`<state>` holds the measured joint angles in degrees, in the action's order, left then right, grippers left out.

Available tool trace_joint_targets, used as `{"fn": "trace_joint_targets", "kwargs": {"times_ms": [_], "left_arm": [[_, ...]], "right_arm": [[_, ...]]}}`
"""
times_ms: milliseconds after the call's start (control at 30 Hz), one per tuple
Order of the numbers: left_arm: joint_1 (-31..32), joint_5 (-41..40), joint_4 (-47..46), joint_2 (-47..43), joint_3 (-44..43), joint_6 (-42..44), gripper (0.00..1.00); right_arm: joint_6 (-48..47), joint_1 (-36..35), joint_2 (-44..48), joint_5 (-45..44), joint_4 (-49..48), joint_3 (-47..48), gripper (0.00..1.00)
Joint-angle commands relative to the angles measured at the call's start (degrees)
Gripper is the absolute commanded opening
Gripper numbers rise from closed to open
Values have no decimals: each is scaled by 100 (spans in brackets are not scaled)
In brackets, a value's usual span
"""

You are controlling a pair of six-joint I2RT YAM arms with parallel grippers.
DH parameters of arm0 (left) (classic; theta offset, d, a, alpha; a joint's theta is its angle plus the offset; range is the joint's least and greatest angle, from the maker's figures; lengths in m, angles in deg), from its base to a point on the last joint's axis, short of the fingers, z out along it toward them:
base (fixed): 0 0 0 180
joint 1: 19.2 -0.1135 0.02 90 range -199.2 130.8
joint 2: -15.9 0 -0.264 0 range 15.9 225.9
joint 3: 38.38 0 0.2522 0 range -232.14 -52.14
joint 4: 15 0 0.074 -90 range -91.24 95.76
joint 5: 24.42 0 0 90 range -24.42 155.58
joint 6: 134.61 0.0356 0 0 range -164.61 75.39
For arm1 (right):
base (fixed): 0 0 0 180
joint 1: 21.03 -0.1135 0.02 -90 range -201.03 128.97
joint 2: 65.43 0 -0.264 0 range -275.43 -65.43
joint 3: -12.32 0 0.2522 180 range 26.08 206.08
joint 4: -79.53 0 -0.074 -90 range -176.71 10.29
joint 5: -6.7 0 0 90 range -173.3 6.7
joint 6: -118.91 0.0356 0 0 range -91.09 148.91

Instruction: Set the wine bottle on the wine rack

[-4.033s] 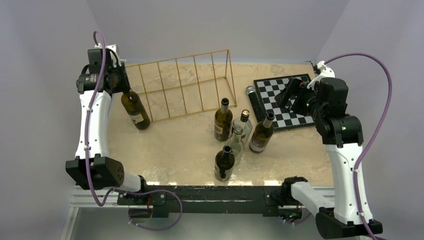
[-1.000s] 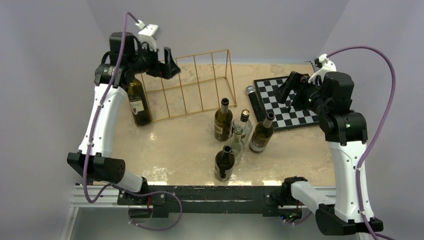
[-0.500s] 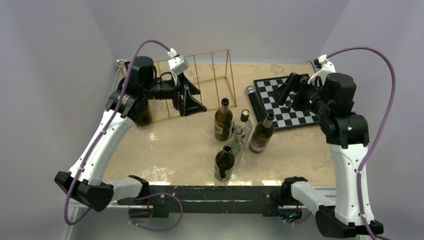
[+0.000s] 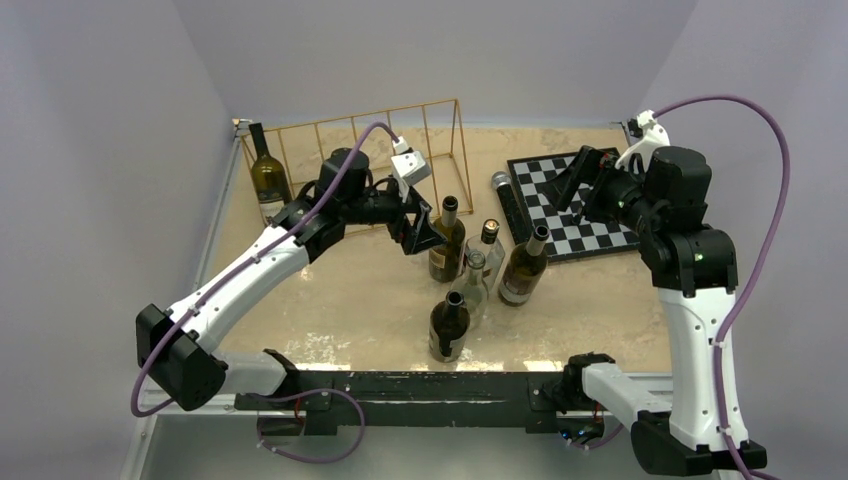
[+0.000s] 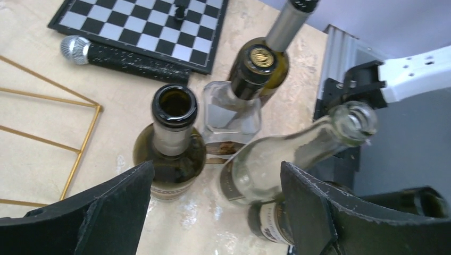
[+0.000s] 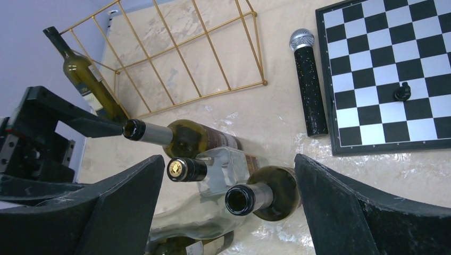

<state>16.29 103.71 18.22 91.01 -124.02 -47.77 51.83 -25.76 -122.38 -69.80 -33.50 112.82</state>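
Observation:
The gold wire wine rack lies at the back left, also in the right wrist view as the wine rack. A green wine bottle stands tilted against the rack's left end, free of both grippers. My left gripper is open, just left of a dark open-necked wine bottle. In the left wrist view that dark bottle and a clear bottle show between the open left gripper fingers. My right gripper hangs open above the chessboard.
Several bottles cluster mid-table: a black-capped clear one, a clear one, and three dark green ones. A microphone lies along the chessboard's left edge. One black chess piece stands on the board.
My left arm has swung right from the rack's left end to the bottle cluster, leaving the green bottle leaning at the rack. The right arm has barely moved.

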Motion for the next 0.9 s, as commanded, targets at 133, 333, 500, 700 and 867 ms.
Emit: {"fn": "trace_joint_targets", "kwargs": {"times_ms": [133,333,500,700,867], "left_arm": [[156,-897,-2112,-56,720,49,83],[210,-801,-2575,-3,873,-81,68],[289,-969,-3177,179,1051,-256,64],[468,-1175,-3126,557,945,-119,62],[560,-1277,-3133,670,988,-62,52]], "right_arm": [[48,30,233,-23,54,-97,97],[-18,32,329,-248,195,-9,97],[-33,34,343,-286,277,18,97],[-67,34,353,-366,379,48,97],[-42,27,409,-400,398,-39,97]]}}
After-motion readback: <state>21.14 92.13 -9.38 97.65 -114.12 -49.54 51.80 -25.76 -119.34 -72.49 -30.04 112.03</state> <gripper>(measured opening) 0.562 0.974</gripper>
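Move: Ahead and to the left hand's right, the upright brown wine bottle nearest the rack stands about 5 cm forward and 5 cm right, its middle some 15 cm below the hand. The square bottle adjoins it, 7 cm farther right and 2 cm nearer; the clear round bottle is 5 cm right and 9 cm nearer than it. The rack's near right corner lies 16 cm ahead and 11 cm right of the hand, at table level. From the right hand, the brown bottle is some 18 cm left and 3 cm ahead. Reaching in around the brown bottle's neck, the left hand goes forward about 5 cm, most of that early, then increasingly right by some 4 cm. It dips, comes back up, and sinks to finish 3 to 4 cm lower, rolling about 10 degrees, while the wide-open fingers draw in to a little over half open, one on each side of the neck; a grip can't be made out. ##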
